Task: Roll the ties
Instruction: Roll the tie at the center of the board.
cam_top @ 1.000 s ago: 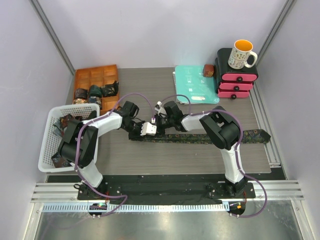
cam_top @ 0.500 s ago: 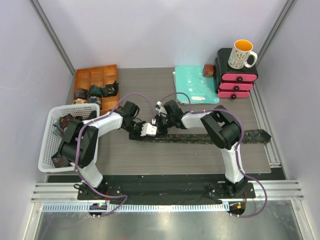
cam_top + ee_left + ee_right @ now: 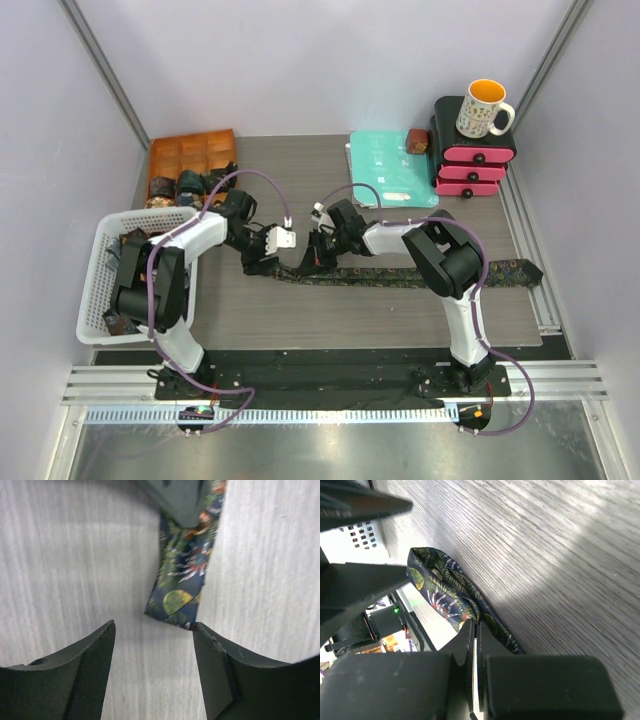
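One dark leaf-print tie (image 3: pixel 400 276) lies flat across the table, its wide end at the right. Its narrow end (image 3: pixel 177 597) rests on the table just beyond the tips of my left gripper (image 3: pixel 153 626), which stands open with only bare table between its fingers. In the top view the left gripper (image 3: pixel 262 264) sits at the tie's left end. My right gripper (image 3: pixel 310 262) is shut on a pinched fold of the tie (image 3: pixel 442 592), a little in from that end, jaws pressed together (image 3: pixel 477 626).
A white basket (image 3: pixel 100 250) with more ties stands at the left edge. Behind it is an orange tray (image 3: pixel 165 155) holding rolled ties (image 3: pixel 190 183). A teal folder (image 3: pixel 390 165), pink drawers (image 3: pixel 472 170) and a mug (image 3: pixel 483 107) are at the back right.
My left gripper has opened, let go of the tie's narrow end and drawn back to the left. The right gripper has kept its grip in place.
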### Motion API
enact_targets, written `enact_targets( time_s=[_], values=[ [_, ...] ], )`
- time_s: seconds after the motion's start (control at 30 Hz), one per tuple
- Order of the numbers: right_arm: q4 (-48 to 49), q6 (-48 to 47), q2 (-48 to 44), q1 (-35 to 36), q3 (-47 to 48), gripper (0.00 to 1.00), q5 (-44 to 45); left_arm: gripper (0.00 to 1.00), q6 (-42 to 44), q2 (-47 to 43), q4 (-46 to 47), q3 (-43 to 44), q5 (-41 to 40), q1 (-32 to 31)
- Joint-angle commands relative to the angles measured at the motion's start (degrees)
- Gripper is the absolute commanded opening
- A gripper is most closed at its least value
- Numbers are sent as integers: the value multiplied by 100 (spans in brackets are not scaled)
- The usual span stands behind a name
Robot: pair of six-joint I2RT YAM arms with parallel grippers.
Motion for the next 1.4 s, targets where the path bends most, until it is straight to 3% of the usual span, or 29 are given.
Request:
enact_targets(
  time_s=[0.0,0.17,0.33,0.43,0.83,1.37],
  values=[
    [-248,-207,183,-28,125,1,391,64,70,-106,-312,79,331,-97],
    [-248,-198,201,-19,143,1,400,63,79,-35,-312,27,295,-159],
    [-248,-172,219,-19,126,1,408,42,184,-70,-478,88,304,-176],
    [-248,-163,219,-10,126,1,391,36,246,-123,-593,123,330,-203],
    [-248,-119,280,-19,187,1,373,33,-764,-35,-189,510,463,-738],
    [217,443,88,-72,29,1,40,29,-1652,764,312,624,-530,-1319]
  ],
)
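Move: Just right of the left hand, the folded end of the tie lies about 5 cm to the right, 1 cm back and 2 cm below the open fingers. The right fingertips already pinch the tie with this end about 5 cm to their left, level with them. The long run of the tie stretches away with its middle some 26 cm to the right hand's right and 2 cm back. The white basket is centred roughly 27 cm to the left hand's left, 3 cm back. Drawing back about 2 cm while closing its wide-open fingers to roughly half that gap, the left hand then arcs rightward some 6 cm, rising a little and dipping about 3 cm at the end, down to the folded end beside the right fingertips, where its fingers close in on the fabric. The right hand stays put, still pinching the tie. ##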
